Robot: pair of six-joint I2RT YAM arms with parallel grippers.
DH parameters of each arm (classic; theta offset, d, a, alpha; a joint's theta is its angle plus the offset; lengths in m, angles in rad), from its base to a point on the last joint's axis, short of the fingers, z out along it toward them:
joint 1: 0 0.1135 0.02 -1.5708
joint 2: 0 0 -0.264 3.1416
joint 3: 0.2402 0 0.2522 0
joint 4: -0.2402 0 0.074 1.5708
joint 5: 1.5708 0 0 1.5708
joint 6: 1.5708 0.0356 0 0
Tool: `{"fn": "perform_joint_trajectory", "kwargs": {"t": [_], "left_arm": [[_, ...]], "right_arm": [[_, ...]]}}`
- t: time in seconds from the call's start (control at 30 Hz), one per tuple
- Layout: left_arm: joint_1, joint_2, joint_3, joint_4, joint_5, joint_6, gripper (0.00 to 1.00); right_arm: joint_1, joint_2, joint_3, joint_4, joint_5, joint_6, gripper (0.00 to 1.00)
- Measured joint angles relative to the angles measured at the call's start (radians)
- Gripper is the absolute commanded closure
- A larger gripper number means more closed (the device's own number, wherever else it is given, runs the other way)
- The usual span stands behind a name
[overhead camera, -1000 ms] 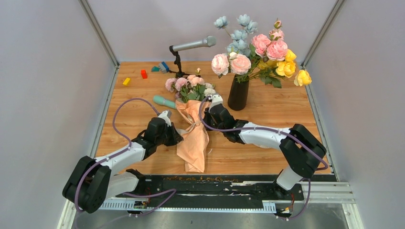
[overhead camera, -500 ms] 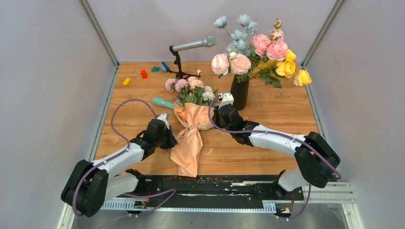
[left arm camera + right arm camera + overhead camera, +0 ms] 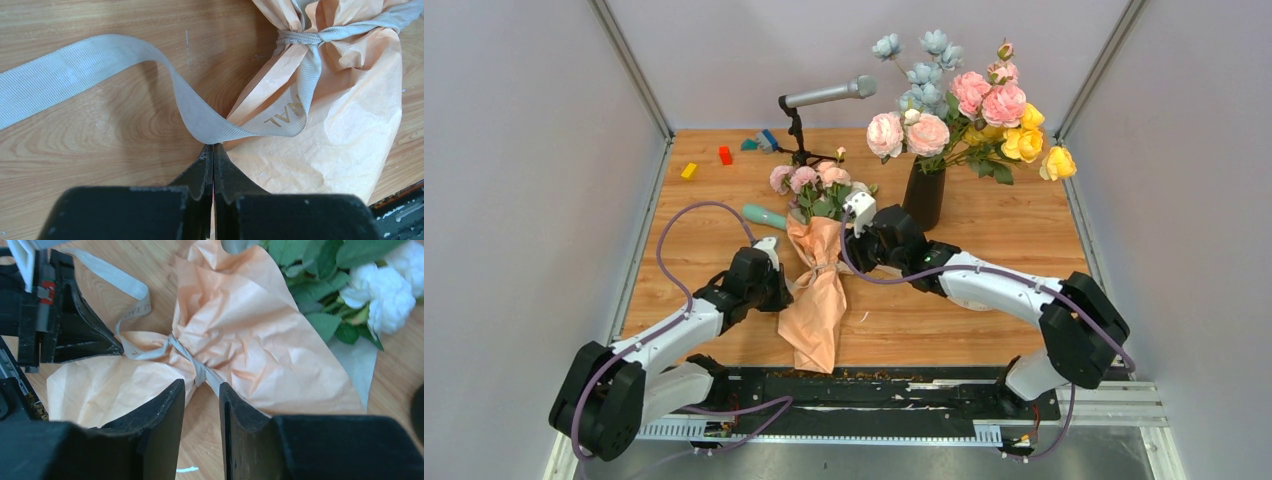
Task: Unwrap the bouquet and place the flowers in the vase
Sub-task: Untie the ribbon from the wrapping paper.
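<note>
The bouquet [image 3: 816, 300] lies on the wooden table in peach paper [image 3: 240, 330], its pink and white flowers [image 3: 819, 180] pointing away from me. A cream ribbon [image 3: 100, 70] is still tied round its neck at a knot [image 3: 192, 365]. My left gripper [image 3: 213, 147] is shut on a loop of that ribbon, just left of the paper [image 3: 350, 100]. My right gripper [image 3: 202, 385] stands open right of the knot, a ribbon tail at its tips, nothing pinched. The dark vase [image 3: 923, 200] stands behind it, holding pink, blue and yellow blooms.
A microphone on a stand [image 3: 824, 95] rises behind the bouquet. A teal-handled tool [image 3: 766, 213] lies left of the flowers. Red [image 3: 725, 155] and yellow [image 3: 689, 171] blocks sit at the back left. Grey walls close both sides; a black rail [image 3: 874, 385] runs along the near edge.
My right gripper has opened and swung back left to the knot after pulling right. The bouquet's flower end stayed in about the same place. The left gripper drew slightly back, still shut.
</note>
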Motion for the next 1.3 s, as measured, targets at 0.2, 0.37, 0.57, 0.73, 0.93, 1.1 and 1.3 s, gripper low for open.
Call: {"fn": "perform_joint_trajectory", "kwargs": {"t": [0.2, 0.37, 0.57, 0.73, 0.93, 1.1, 1.3], "left_arm": [[0.000, 0.000, 0.007, -0.023, 0.001, 0.012, 1.00], [0.000, 0.006, 0.017, -0.032, 0.001, 0.018, 1.00], [0.000, 0.023, 0.017, -0.030, 0.005, 0.022, 1.00], [0.000, 0.032, 0.017, -0.029, 0.009, 0.022, 1.00], [0.000, 0.032, 0.017, -0.029, 0.009, 0.022, 1.00], [0.000, 0.032, 0.017, -0.029, 0.012, 0.022, 1.00], [0.000, 0.032, 0.019, -0.030, 0.013, 0.022, 1.00]], "right_arm": [[0.022, 0.101, 0.102, -0.032, -0.042, -0.069, 0.66], [0.036, 0.179, 0.136, -0.064, -0.058, -0.095, 0.66], [0.041, 0.224, 0.151, -0.076, -0.063, -0.103, 0.66], [0.041, 0.239, 0.162, -0.074, -0.058, -0.106, 0.66], [0.041, 0.273, 0.185, -0.074, -0.055, -0.111, 0.67], [0.041, 0.283, 0.187, -0.074, -0.055, -0.112, 0.78], [0.041, 0.287, 0.189, -0.073, -0.055, -0.119, 1.00]]}}
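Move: The ribbon strand just right of the knot lies about 4 cm left of the right hand, level fore and aft, 6 cm below; the knot is 4 cm farther left. Some 7 cm left of this hand and 16 cm ahead are the bouquet's flowers, with the vase roughly 11 cm ahead and 12 cm to its right. From the left hand, the strand lies about 4 cm ahead and 13 cm right, slightly higher. The ribbon strand on the knot's right side is approached by the part-open right fingers: they go about 4 cm left, then mostly sink some 5.5 cm, with a slight roll and counter-clockwise turn, and at the end close to pinch the strand close beside the knot. The left hand stays practically in place, still gripping the other ribbon tail. ##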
